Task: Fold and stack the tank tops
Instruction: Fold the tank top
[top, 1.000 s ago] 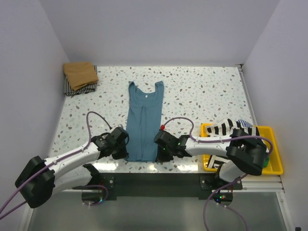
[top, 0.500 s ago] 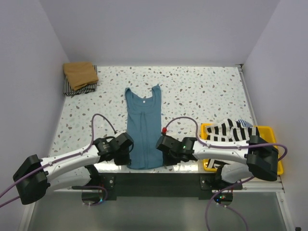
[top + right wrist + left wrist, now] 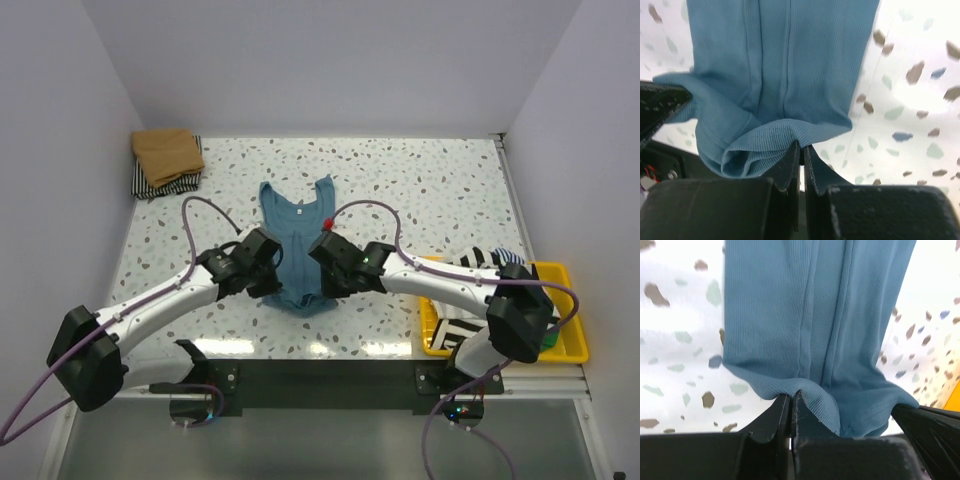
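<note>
The teal-blue tank top [image 3: 298, 215] lies in the middle of the table, straps toward the far side. Its lower hem is raised off the table and sags between the two grippers. My left gripper [image 3: 268, 281] is shut on the hem's left corner, and the left wrist view shows its jaws [image 3: 791, 397] pinching the ribbed teal cloth [image 3: 815, 315]. On the right corner, my right gripper [image 3: 335, 280] is shut too, with the teal fabric [image 3: 780, 60] bunched over its tips [image 3: 801, 147]. A black-and-white striped tank top [image 3: 482, 268] lies in the yellow tray.
A folded tan-brown top [image 3: 167, 150] rests on a folded striped one [image 3: 165, 184] at the far left corner. The yellow tray [image 3: 572, 345] sits at the near right edge with something green [image 3: 553, 336] inside. The right arm reaches across from the tray side.
Both grippers have moved from the near edge toward the far side and risen, carrying the teal hem with them. The shirt's visible length has shortened as its lower part lifts.
</note>
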Robot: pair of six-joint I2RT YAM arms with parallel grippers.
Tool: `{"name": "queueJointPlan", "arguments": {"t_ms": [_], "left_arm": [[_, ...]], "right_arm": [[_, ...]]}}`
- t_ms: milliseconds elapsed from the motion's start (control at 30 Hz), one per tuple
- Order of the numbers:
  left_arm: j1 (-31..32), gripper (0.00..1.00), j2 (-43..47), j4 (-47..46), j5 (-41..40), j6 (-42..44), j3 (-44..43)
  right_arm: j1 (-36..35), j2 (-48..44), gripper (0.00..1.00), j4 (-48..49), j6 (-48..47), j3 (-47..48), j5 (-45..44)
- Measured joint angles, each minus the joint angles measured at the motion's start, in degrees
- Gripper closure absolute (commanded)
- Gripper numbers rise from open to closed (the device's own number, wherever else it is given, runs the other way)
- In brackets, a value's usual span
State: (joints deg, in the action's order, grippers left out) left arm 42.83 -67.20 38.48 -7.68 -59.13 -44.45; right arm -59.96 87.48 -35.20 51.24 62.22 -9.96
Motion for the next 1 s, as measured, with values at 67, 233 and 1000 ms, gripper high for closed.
{"name": "queueJointPlan", "arguments": {"t_ms": [67,233,1000], "left_arm": [[-1.55,1.0,-1.66,-0.46,-0.46,1.14,-1.62],[-3.96,1.0,-7.1,-3.43,-1.2,3.76,-7.19],[-23.41,0.36,-38.88,-26.84,3.04,12.26,-21.99]], "right_arm": [[1.64,2.19,0.97,-0.15,-1.31,2.67,-0.07],[5.22,7.89,0.97,0.11,-4.66,9.64,-0.02],[25.94,35.98,0.43,3.54,-13.92,36.46,3.74]]}}
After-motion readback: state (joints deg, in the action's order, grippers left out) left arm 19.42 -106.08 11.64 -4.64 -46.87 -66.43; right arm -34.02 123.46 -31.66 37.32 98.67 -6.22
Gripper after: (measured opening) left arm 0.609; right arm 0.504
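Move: Both hands already hold the hem corners of the tank top, raised some 7 cm off the table. The chest just below the armholes, where the hem is taken, lies about 23 cm ahead and 3 cm left of the left hand, and about 25 cm ahead and 1 cm right of the right hand. The neck label is roughly 28 cm ahead, 7 cm right of the left hand and 10 cm left of the right. The shoulder straps lie some 9 cm beyond the label. Forward together, about 25 cm, both hands carry the pinched hem over the body of the tank top towards the chest, rising a little first, then sinking some 5 to 7 cm from the top of the arc. They spread slightly apart, the left turning about 10 degrees counter-clockwise and the right as much clockwise. Near the end, low over the cloth, both grippers open to about half and let go of the corners. ##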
